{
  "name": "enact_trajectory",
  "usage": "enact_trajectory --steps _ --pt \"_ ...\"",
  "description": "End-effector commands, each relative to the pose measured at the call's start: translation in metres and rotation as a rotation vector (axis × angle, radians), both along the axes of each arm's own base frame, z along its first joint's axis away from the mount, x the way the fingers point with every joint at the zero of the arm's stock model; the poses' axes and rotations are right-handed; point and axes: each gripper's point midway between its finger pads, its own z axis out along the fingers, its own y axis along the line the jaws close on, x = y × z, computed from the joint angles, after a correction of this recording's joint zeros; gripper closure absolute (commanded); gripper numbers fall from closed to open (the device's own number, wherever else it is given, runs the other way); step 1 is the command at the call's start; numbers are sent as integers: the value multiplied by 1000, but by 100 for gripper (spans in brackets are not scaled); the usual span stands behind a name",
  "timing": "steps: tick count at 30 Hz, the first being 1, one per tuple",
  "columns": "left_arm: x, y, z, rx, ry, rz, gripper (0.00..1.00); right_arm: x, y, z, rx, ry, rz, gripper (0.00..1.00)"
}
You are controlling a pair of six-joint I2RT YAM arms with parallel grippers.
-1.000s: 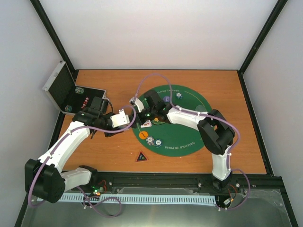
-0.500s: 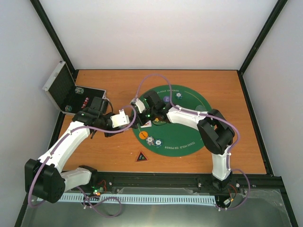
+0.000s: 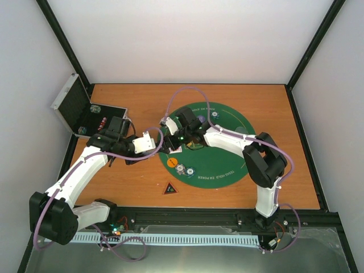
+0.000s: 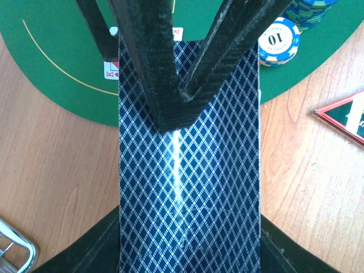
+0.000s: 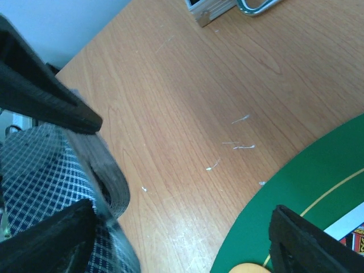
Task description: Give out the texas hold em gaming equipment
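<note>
My left gripper point(image 3: 154, 143) is shut on a deck of playing cards point(image 4: 187, 187) with blue diamond backs, held over the left rim of the green round mat point(image 3: 227, 165). My right gripper point(image 3: 170, 136) is open; its black fingers point(image 4: 153, 68) reach onto the deck's far end. In the right wrist view the deck point(image 5: 40, 170) bulges beside the near finger, and the jaws of that gripper point(image 5: 182, 244) stand wide apart over wood and mat. A face-up king point(image 4: 111, 69) lies under the fingers. A blue-white chip point(image 4: 278, 41), an orange chip point(image 5: 250, 268) and the red-edged triangle point(image 3: 169, 188) lie nearby.
The open silver case point(image 3: 71, 105) stands at the table's far left, its handle point(image 4: 14, 250) close to my left gripper. More chips point(image 3: 185, 169) sit on the mat's near left. A stack of chips point(image 4: 307, 11) stands behind the single chip.
My right gripper has shifted slightly right, away from my left gripper, and its jaws have narrowed a little. The left arm and the deck have stayed put.
</note>
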Motion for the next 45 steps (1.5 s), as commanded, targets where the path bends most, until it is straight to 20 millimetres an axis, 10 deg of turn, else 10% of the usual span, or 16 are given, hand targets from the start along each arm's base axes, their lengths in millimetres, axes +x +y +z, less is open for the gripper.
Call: enact_trajectory --steps 1,25,45 --pt "9 -5 20 -32 -79 -21 52 -7 -1 28 42 -13 36 21" --pt "9 -4 13 -20 -64 -13 52 -7 -9 51 16 -56 24 97" --pt "8 -2 8 -16 -54 -6 52 7 -51 107 28 -186 -64 97"
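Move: Between the two hands, the top card of the deck sits roughly 2 cm back from the right hand point, 4 cm to its left and 1 cm below, jutting off the deck towards that hand. The face-up card on the mat is about 2 cm ahead of the right hand, 5 cm to its right and 12 cm down; the Big Blind button lies at that depth, 6 cm back and 3 cm right. From the left hand, gripping the deck, the jutting card is about 1 cm ahead, 4 cm right and 2 cm below. Closing from wide open to shut, the right fingers straddle the jutting edge and pinch the card while the hand rises about 2 cm and eases slightly back. The hand then climbs faster, about 8 cm up in all, drawing some 3 cm to the right away from the deck. The left hand stays in place and keeps its grip on the rest. ##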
